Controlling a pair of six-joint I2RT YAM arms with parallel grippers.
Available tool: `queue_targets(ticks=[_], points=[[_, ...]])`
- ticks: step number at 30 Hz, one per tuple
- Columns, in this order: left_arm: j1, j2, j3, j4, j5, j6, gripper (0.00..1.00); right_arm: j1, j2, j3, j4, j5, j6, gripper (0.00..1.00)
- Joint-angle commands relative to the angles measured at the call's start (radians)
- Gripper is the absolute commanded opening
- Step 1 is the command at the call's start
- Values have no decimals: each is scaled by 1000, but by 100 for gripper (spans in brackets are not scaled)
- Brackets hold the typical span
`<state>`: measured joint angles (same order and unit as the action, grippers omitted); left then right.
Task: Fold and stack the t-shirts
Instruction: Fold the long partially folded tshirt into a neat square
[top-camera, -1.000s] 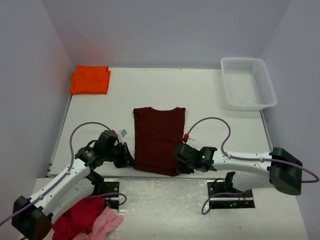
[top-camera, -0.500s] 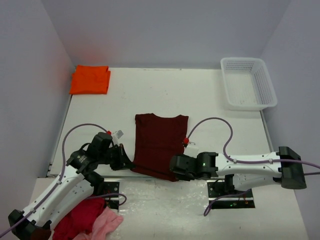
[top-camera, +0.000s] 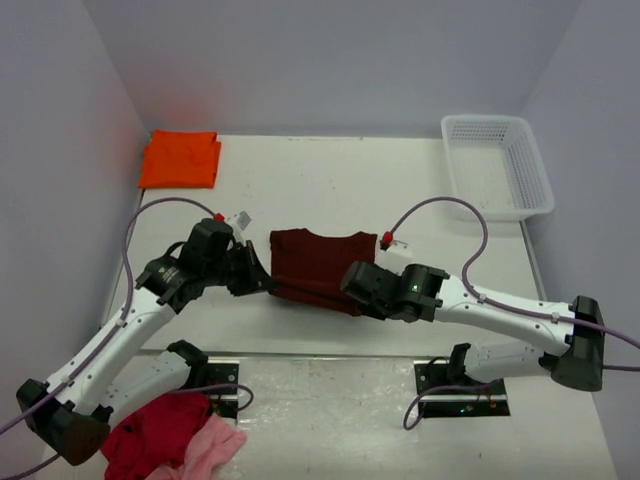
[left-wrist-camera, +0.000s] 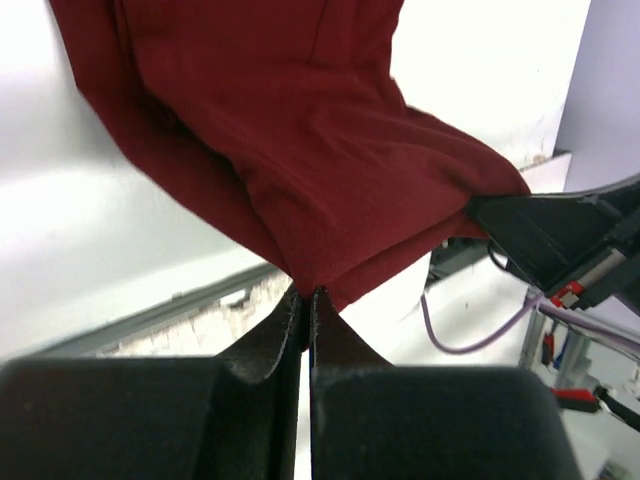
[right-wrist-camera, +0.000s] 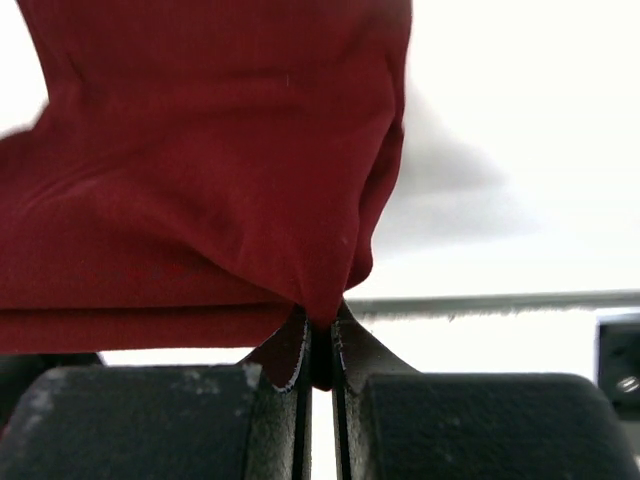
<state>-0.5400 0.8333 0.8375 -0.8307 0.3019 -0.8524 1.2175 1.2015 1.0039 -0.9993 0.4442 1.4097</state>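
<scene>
The dark maroon t-shirt (top-camera: 315, 268) lies mid-table with its near hem lifted off the surface. My left gripper (top-camera: 262, 283) is shut on the hem's left corner; in the left wrist view the maroon cloth (left-wrist-camera: 300, 140) hangs from my left gripper (left-wrist-camera: 306, 296). My right gripper (top-camera: 352, 288) is shut on the hem's right corner, and the right wrist view shows the cloth (right-wrist-camera: 200, 170) pinched in my right gripper (right-wrist-camera: 320, 322). The bright orange t-shirt (top-camera: 181, 158) lies folded at the far left corner of the table.
A white plastic basket (top-camera: 497, 166) stands at the far right. A crimson-red garment (top-camera: 160, 432) and a light pink one (top-camera: 212, 448) lie in a heap at the near left, beside the left arm's base. Walls close in the table on three sides.
Both grippers have lifted the shirt's near hem and carried it away from the bases toward the collar. The visible maroon shirt has become shorter front to back.
</scene>
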Motion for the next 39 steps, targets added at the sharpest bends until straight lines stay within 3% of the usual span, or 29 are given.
queue_targets(ticks=[1, 7, 17, 27, 39], points=[[2, 87, 89, 91, -104, 55, 0, -108, 44, 68, -113, 96, -190, 0], [5, 332, 198, 182, -150, 101, 0, -307, 165, 140, 23, 51, -458, 0], [55, 556, 273, 306, -156, 116, 0, -463, 377, 283, 178, -65, -708, 0], [158, 581, 247, 355, -149, 133, 0, -538, 504, 443, 200, -147, -830, 0], [187, 822, 368, 372, -123, 142, 0, -598, 673, 584, 202, -254, -900, 0]])
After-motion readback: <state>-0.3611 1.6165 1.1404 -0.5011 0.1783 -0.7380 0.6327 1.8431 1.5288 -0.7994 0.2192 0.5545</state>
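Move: The t-shirt's near end is already pinched at its two corners. Its far left corner, where the left hand heads, lies about 23 cm ahead of that hand, in line with it, some 17 cm lower. The far right corner is about 25 cm ahead of the right hand, 4 cm to its right and 12 cm lower. The orange folded shirt lies some 20 cm beyond and 25 cm left of the left corner; the white basket is roughly 18 cm beyond and 33 cm right of the right one. The t-shirt's held end is carried forward over its lying half towards the far edge, stretched between the two hands. The left goes about 19 cm forward, and after an early level stretch sinks 8 cm; the right goes some 22 cm forward, ending only slightly lower. Both turn a little counter-clockwise, the right also rolling its left side down, and keep their pinch. ##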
